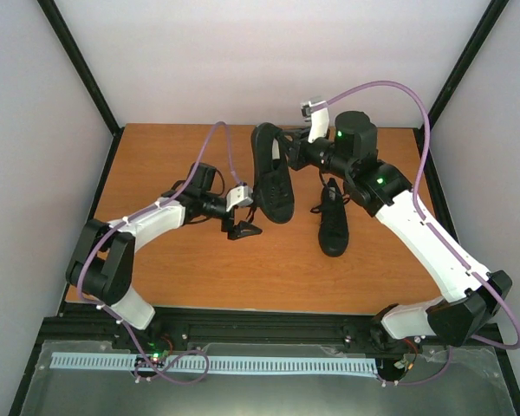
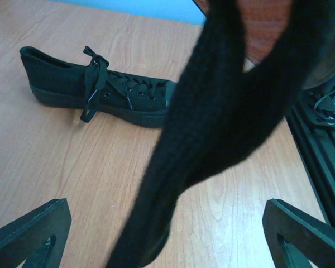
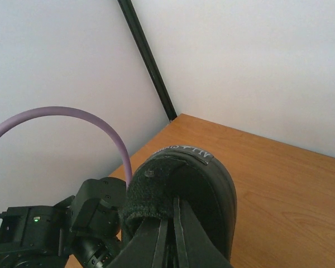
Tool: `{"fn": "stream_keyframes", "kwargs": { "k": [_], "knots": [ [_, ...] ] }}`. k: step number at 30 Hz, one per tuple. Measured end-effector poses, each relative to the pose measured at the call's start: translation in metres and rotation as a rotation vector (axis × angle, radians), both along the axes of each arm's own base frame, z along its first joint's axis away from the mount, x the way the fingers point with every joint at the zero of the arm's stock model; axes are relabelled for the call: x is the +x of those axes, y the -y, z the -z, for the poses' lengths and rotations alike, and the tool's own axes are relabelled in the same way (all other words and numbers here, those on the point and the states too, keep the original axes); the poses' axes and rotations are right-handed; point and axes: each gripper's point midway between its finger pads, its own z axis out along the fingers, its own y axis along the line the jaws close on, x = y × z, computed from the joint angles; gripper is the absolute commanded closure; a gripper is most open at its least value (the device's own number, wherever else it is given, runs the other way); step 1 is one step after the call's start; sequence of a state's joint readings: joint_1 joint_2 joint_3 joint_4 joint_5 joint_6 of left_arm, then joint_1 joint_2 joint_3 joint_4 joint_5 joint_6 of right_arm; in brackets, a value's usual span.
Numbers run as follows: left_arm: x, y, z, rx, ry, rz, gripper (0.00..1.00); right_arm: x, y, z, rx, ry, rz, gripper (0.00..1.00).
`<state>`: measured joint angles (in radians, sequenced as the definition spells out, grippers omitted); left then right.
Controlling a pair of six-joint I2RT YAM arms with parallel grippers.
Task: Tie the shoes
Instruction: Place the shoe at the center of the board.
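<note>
One black shoe point(image 1: 273, 178) is raised and tilted at mid-table, heel away from me. My right gripper point(image 1: 289, 149) is shut on its heel collar; in the right wrist view the fingers point(image 3: 156, 245) pinch the rim just below the heel label point(image 3: 184, 152). The other shoe point(image 1: 333, 224) lies flat on the table, its laces point(image 2: 92, 84) loose over the side. My left gripper point(image 1: 243, 229) stands open near the raised shoe's toe. A blurred black strip point(image 2: 212, 123), close to the lens, hangs down between its wide-apart fingers point(image 2: 28, 237); I cannot tell what the strip is.
The wooden table point(image 1: 191, 269) is walled in by white panels and black frame posts point(image 1: 80, 61). Purple cables point(image 1: 390, 87) loop over both arms. A black rail point(image 1: 269, 325) runs along the near edge.
</note>
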<state>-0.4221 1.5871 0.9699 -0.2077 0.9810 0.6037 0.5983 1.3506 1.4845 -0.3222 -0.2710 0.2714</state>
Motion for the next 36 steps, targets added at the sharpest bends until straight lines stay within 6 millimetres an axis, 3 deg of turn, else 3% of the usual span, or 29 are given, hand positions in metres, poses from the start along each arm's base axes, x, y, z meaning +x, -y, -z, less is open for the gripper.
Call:
{"fn": "stream_keyframes", "kwargs": {
  "k": [2, 3, 6, 7, 13, 16, 18, 21, 24, 27, 29, 31, 36],
  "knots": [
    [-0.001, 0.002, 0.000, -0.010, -0.008, 0.009, 0.14, 0.000, 0.001, -0.001, 0.000, 0.001, 0.004, 0.97],
    [-0.002, 0.002, -0.001, -0.014, -0.010, 0.012, 0.26, 0.001, 0.001, -0.001, -0.001, 0.001, 0.006, 0.97],
    [-0.005, 0.005, -0.003, -0.026, -0.017, 0.027, 0.90, 0.001, 0.002, 0.001, -0.005, -0.004, 0.010, 0.97],
    [-0.006, 0.006, -0.003, -0.026, -0.021, 0.029, 0.98, 0.001, 0.002, 0.001, -0.007, -0.005, 0.013, 0.97],
    [-0.004, -0.006, -0.001, 0.040, -0.044, -0.005, 0.99, 0.005, 0.009, 0.011, -0.042, -0.028, 0.061, 0.97],
    [0.004, -0.033, -0.008, 0.084, -0.041, -0.092, 0.99, 0.010, 0.017, 0.020, -0.062, -0.043, 0.114, 0.97],
    [0.015, -0.061, -0.021, 0.122, -0.014, -0.192, 0.99, 0.014, 0.022, 0.032, -0.073, -0.070, 0.150, 0.97],
    [0.026, -0.089, -0.057, 0.177, 0.054, -0.278, 0.99, 0.021, 0.022, 0.069, -0.086, -0.163, 0.190, 0.97],
    [0.021, -0.090, -0.097, 0.185, 0.122, -0.268, 0.99, 0.034, 0.013, 0.119, -0.103, -0.284, 0.212, 0.97],
    [0.007, -0.092, -0.120, 0.194, 0.137, -0.250, 0.99, 0.044, 0.002, 0.183, -0.137, -0.430, 0.233, 0.97],
    [-0.003, -0.091, -0.124, 0.203, 0.128, -0.229, 0.99, 0.045, -0.003, 0.216, -0.152, -0.513, 0.242, 0.97],
    [-0.009, -0.090, -0.121, 0.217, 0.104, -0.216, 0.99, 0.045, -0.007, 0.237, -0.150, -0.573, 0.252, 0.97],
    [-0.016, -0.082, -0.113, 0.232, 0.063, -0.186, 0.99, 0.048, -0.021, 0.257, -0.097, -0.645, 0.246, 0.97]
  ]
}}
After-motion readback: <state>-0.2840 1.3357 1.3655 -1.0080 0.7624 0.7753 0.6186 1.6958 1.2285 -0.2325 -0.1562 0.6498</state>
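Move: A lace hanging from the held shoe lies almost between the left hand's open fingers, about 2 cm to their right and 1 cm ahead. The right hand already grips that shoe by the heel; its spot on the board lies roughly 30 cm below that hand, 5 cm back and 6 cm to the left. The other shoe stands on the board some 18 cm right of the right hand, 3 cm back and 31 cm down. The left hand closes on the hanging lace almost in place, then draws it left about 8 cm and up some 11 cm, swinging forward a little on the way before easing back and clearing the spot below. Once the lace is pinched, the right hand, still shut on the heel, lowers the shoe some 26 cm and about 5 cm forward, fast in the middle and slowing at the board, while the wrist tips down by about 35 degrees to lay the shoe flat with its toe towards the bases. ##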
